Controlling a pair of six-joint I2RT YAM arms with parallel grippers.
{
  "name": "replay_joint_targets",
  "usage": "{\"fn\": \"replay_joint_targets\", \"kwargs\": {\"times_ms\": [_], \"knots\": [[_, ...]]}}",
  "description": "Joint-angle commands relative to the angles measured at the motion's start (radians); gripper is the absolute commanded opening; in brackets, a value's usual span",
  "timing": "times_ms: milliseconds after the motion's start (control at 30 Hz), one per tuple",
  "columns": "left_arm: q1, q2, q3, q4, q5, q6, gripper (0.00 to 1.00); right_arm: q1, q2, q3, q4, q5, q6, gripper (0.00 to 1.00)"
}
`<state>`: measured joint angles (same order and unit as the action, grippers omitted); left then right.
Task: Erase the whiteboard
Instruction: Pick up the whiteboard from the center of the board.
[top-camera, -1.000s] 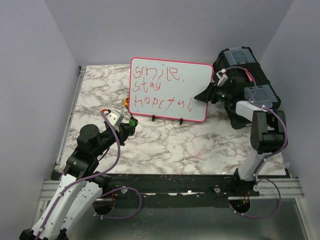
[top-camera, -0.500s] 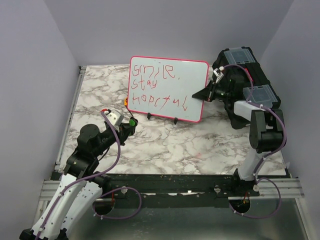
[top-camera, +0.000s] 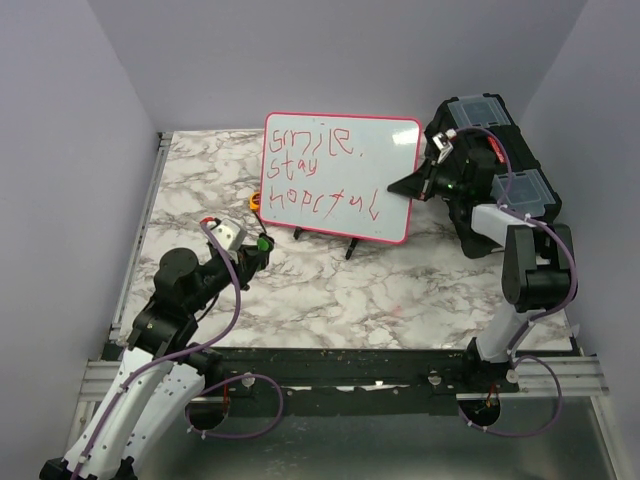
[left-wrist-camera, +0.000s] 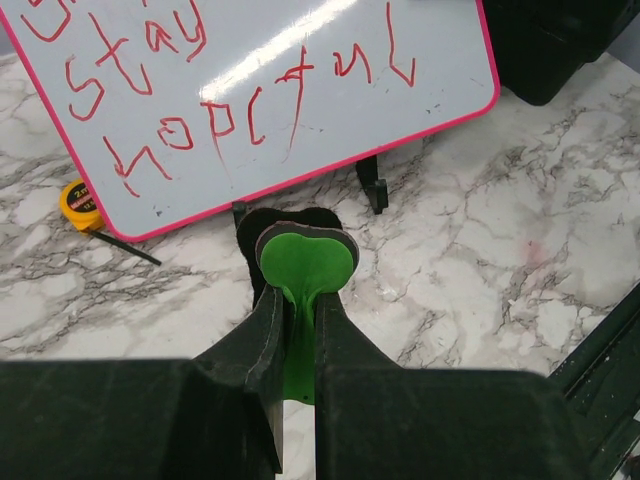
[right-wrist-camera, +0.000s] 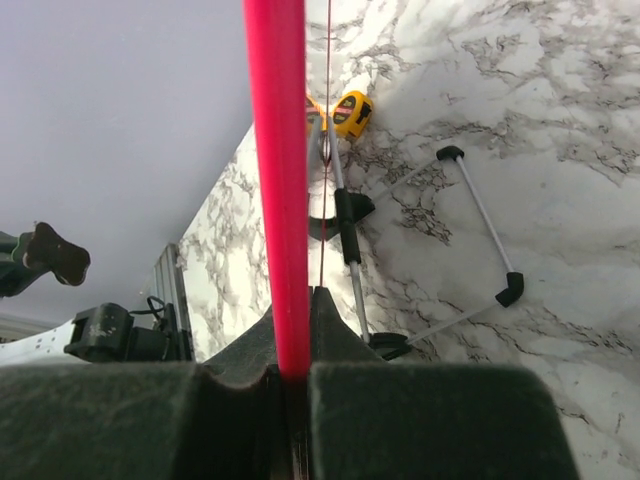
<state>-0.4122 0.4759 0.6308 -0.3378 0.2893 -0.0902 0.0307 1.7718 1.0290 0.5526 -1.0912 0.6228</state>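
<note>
The whiteboard (top-camera: 340, 180) stands on the marble table near the back, white with a pink-red rim and red handwritten words. My right gripper (top-camera: 410, 188) is shut on its right edge; in the right wrist view the pink rim (right-wrist-camera: 277, 180) runs straight down into the closed gripper (right-wrist-camera: 297, 300). My left gripper (top-camera: 262, 245) hovers in front of the board's lower left corner, shut on a green eraser (left-wrist-camera: 305, 260) with a black pad behind it. The left wrist view shows the lettering on the whiteboard (left-wrist-camera: 280, 90) just beyond the left gripper (left-wrist-camera: 297, 300).
A black toolbox (top-camera: 490, 150) with clear lids stands at the back right, behind the right arm. A yellow tape measure (top-camera: 254, 203) lies at the board's lower left. The board's thin stand legs (right-wrist-camera: 480, 215) with black feet rest on the marble behind it.
My right gripper has shut on the board's right edge. The board has shifted slightly right and tilted. The left arm has stayed still.
</note>
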Motion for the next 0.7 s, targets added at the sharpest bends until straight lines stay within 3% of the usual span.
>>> {"fn": "replay_joint_targets", "kwargs": {"times_ms": [0, 667], "knots": [[0.007, -0.018, -0.006, 0.036, -0.034, -0.005, 0.0, -0.005, -0.087, 0.033, 0.153, -0.085, 0.041, 0.01], [0.025, -0.06, -0.014, 0.059, -0.046, -0.037, 0.03, 0.011, -0.136, 0.273, -0.041, -0.034, 0.07, 0.01]]}}
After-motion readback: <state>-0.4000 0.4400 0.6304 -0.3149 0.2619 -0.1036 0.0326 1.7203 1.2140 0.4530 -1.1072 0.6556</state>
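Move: The right fingers already hold the whiteboard by its right edge; its middle lies about 17 cm to their left and 2 cm farther out, near their height. The stand's middle is some 18 cm left of this hand, 8 cm back and 12 cm below, and the yellow tape measure about 40 cm left, 3 cm back and 14 cm below. From the left hand, the whiteboard's middle is roughly 17 cm ahead, 19 cm right and slightly lower. Still pinching the whiteboard's right edge between shut fingers, the right hand carries it almost straight up, away from the stand, by about 7.5 cm, starting slowly and gaining speed. The fingers tip up only some 5 degrees and keep their hold. ##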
